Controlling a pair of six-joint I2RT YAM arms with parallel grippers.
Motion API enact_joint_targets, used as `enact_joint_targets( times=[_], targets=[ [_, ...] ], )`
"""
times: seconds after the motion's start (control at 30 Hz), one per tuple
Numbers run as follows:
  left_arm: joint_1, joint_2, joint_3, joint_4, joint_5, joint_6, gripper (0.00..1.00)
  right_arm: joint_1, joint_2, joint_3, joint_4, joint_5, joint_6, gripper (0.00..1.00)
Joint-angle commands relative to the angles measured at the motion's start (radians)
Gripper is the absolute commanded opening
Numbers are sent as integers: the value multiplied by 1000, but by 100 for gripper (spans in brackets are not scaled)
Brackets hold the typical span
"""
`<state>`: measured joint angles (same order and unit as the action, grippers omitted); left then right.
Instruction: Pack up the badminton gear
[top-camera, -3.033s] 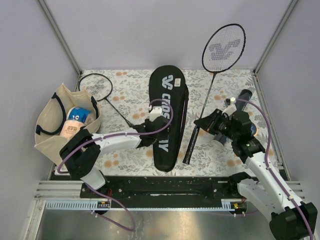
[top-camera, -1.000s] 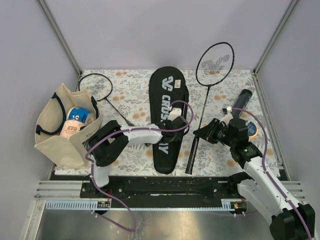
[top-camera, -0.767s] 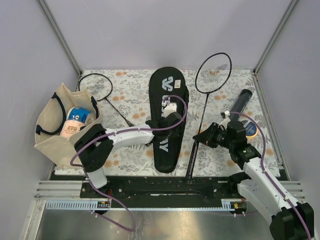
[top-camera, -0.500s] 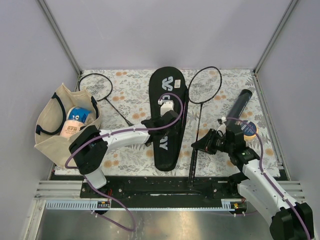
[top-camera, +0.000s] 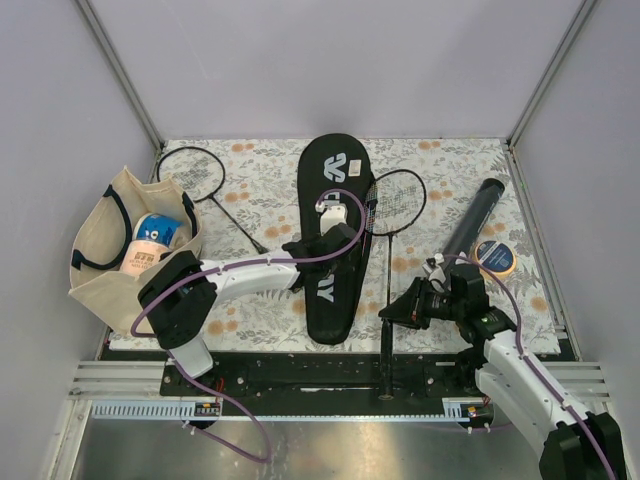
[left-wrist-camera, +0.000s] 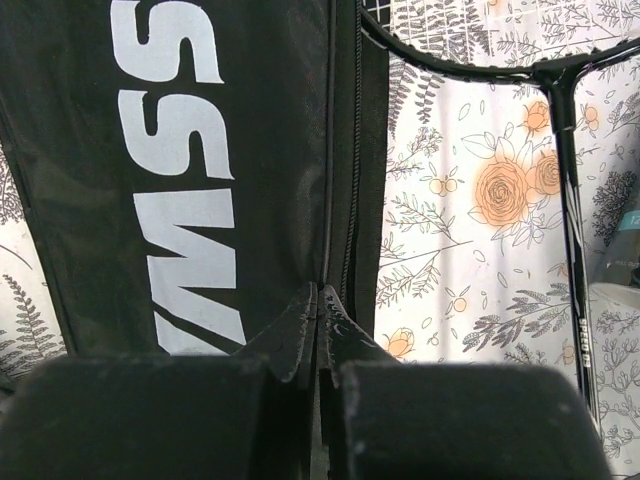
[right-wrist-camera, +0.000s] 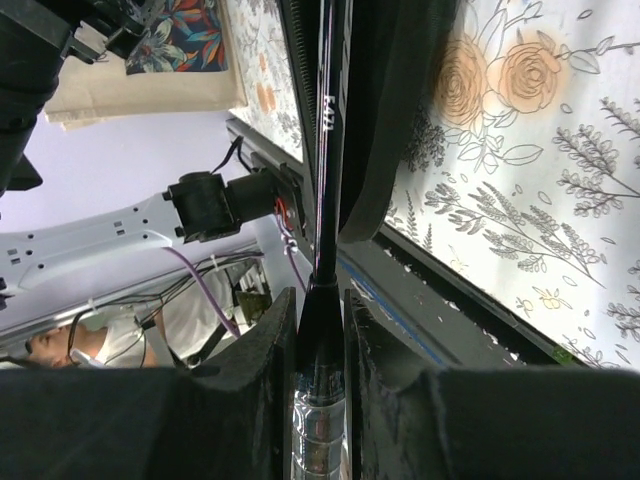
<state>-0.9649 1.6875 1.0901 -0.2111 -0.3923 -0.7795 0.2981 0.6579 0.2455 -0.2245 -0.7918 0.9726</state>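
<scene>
The black cover (top-camera: 335, 255) lettered "CROSSWAY" lies lengthwise in the middle of the flowered table. My left gripper (top-camera: 333, 222) sits on its right half, shut, with its tips (left-wrist-camera: 320, 300) on the zip line of the cover (left-wrist-camera: 180, 150); nothing shows between the pads. My right gripper (top-camera: 396, 312) is shut on the handle of a black racquet (top-camera: 394, 200). That racquet's head lies against the cover's right edge and its handle end juts past the table's near edge. In the right wrist view the fingers (right-wrist-camera: 270, 350) clamp the handle below the shaft (right-wrist-camera: 330, 120). A second racquet (top-camera: 192, 172) lies at the back left. The black tube (top-camera: 473, 215) lies at the right.
A beige tote bag (top-camera: 105, 262) with things inside stands at the left edge. A tape roll (top-camera: 494, 256) with a blue centre lies near the tube's near end. The black base rail (top-camera: 320, 375) runs along the near edge, and walls close in the back and sides.
My right gripper has drawn the racquet down and toward the near edge, so its head came from the back wall to beside the cover. My left gripper slid a little to the right across the cover.
</scene>
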Motion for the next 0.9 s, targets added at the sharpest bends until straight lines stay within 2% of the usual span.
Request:
enact_joint_targets(
  times=[0.0,0.1,0.37,0.43,0.53,0.63,0.73,0.87],
  targets=[
    [3,-45,-4,61,20,6,0,1,20,-29,175,-150,54,0],
    [5,-40,-2,65,30,26,0,1,48,-41,276,-204,77,0],
    [3,-37,-18,107,105,115,0,-1,100,-41,303,-268,28,0],
    [6,-23,2,76,109,137,2,-1,97,-41,304,-270,17,0],
    [5,4,30,27,96,148,34,-1,98,-41,313,-268,15,0],
    [0,24,42,-5,80,151,53,1,100,-43,320,-261,14,0],
    [-11,50,65,-51,24,154,60,-1,103,-45,326,-259,12,0],
    [-24,86,90,-73,-17,163,64,-1,109,-49,338,-257,12,0]
  ],
)
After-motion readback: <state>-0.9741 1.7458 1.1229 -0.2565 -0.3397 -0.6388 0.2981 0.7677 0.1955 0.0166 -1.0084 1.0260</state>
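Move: My left hand's shut fingers are already on the raised zip-side edge of the racket bag, whose middle lies about 15 cm ahead, 6 cm to the left and 7 cm below. My right hand holds the racket at the top of its grip; from there the bag's middle is roughly 32 cm ahead, 11 cm left and 9 cm lower. The racket head, its rim already at the bag's opening, is some 17 cm ahead of my left hand and 15 cm to its right, a little below. With my right hand still gripping the racket, I swing its head left into the bag's side opening, turning some 10 degrees counter-clockwise while the hand eases back, left and up and its fingertips tip upward. My left hand first keeps its pinch on the bag edge, drawing about 1 cm right and twisting slightly clockwise, then spreads its fingers, lets the edge go and sinks about 2 cm over the zip. ##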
